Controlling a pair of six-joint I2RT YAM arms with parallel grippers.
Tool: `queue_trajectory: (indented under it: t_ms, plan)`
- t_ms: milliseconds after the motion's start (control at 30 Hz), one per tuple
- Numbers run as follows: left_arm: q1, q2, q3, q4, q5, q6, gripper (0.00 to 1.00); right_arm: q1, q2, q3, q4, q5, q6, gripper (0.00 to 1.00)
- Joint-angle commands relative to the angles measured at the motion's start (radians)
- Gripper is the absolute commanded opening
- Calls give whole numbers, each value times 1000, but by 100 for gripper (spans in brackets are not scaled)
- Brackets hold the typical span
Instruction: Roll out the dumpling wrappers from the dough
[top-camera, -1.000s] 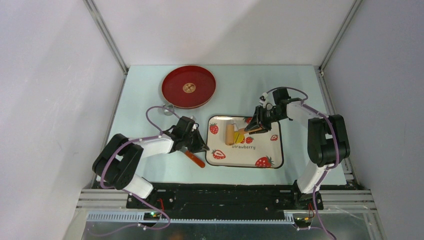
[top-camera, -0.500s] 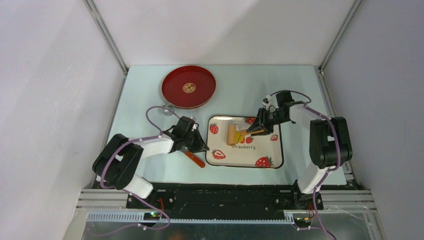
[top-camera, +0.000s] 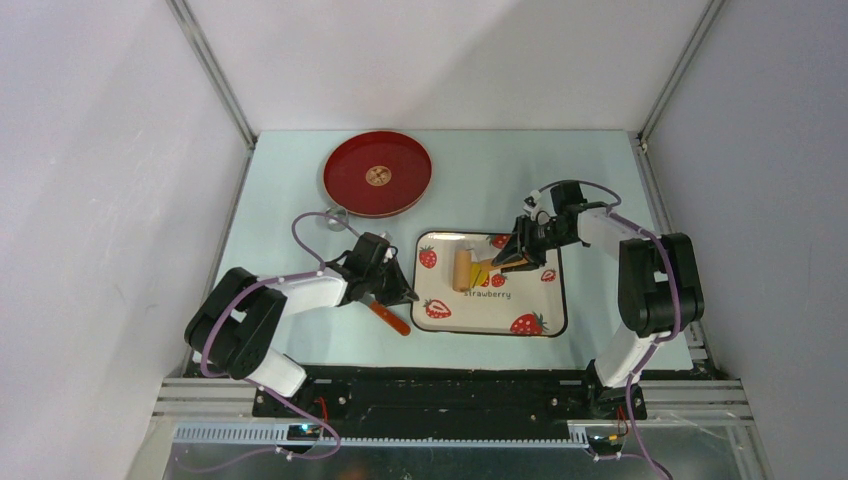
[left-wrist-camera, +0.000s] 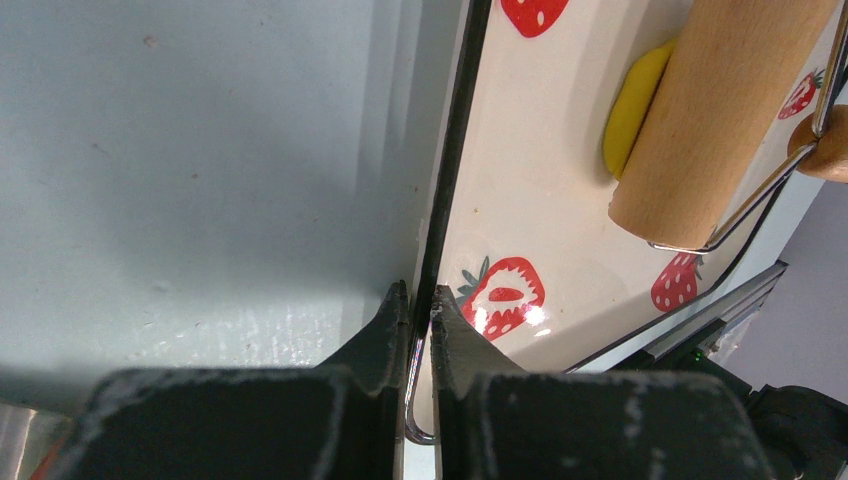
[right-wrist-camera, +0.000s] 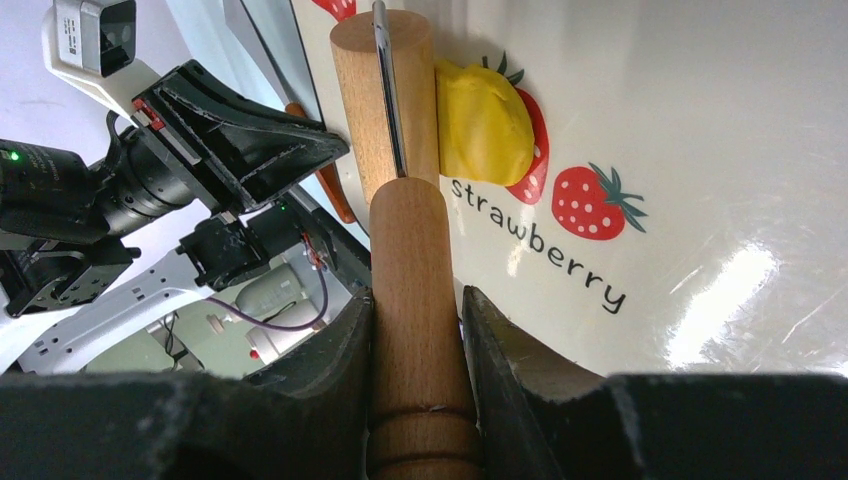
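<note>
The yellow dough (top-camera: 481, 272) is a lump on the strawberry tray (top-camera: 480, 318), pressed against the wooden roller (top-camera: 460, 268). It also shows in the right wrist view (right-wrist-camera: 485, 125) and the left wrist view (left-wrist-camera: 632, 108). My right gripper (right-wrist-camera: 415, 305) is shut on the roller's handle (right-wrist-camera: 410, 260), with the roller drum (right-wrist-camera: 385, 100) lying against the dough. My left gripper (left-wrist-camera: 420, 300) is shut on the tray's left rim (left-wrist-camera: 452, 150). In the top view, the left gripper (top-camera: 408, 295) is at the tray's left edge and the right gripper (top-camera: 508, 262) is over the tray. No cut wrappers are in view.
A red round plate (top-camera: 378, 173) sits at the back left with a small round gold piece at its middle. An orange-handled tool (top-camera: 391, 319) lies on the table by the left gripper. A small metal ring (top-camera: 336, 214) lies near the plate's front edge.
My right wrist has shifted slightly right, with the roller handle still held. The roller stays against the dough. The left arm has not moved.
</note>
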Motion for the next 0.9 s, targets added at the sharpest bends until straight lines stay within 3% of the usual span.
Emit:
queue_trajectory:
  t_ms: [0,300,467,733,867]
  plan:
    - [15,36,-18,-108,-114,19,0,40,86,-25,-131,350,-45,0]
    - [15,36,-18,-107,-114,19,0,85,120,10,-135,336,-37,0]
    - [15,36,-18,-108,-114,21,0,133,56,49,-125,286,-74,0]
    - [16,36,-19,-107,-114,20,0,100,-176,90,9,-10,-12,0]
    - [16,38,-18,-107,-115,22,0,24,-231,90,28,-59,17,0]
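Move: In my right hand I hold the roller by its handle. Its head is about 9 cm to the left, 1 cm back and 4 cm down from the hand, resting on the left part of the yellow dough, whose middle is some 6 cm left, 2 cm back and 6 cm below. The tray's middle is about 3 cm left and 4 cm back, 7 cm down. From my left hand the dough is about 11 cm right and 4 cm ahead, about level. With my right hand I carry the roller nearly level to the left, about 3.5 cm, taking its head from the dough's left part towards the tray's left rim. Then I lift it off, about 6 cm up, easing roughly 1 cm back to the right, with a tilt of some 10 degrees that swings the fingertips forward. I keep my grip on the handle; my left hand still pinches the tray's left rim. ##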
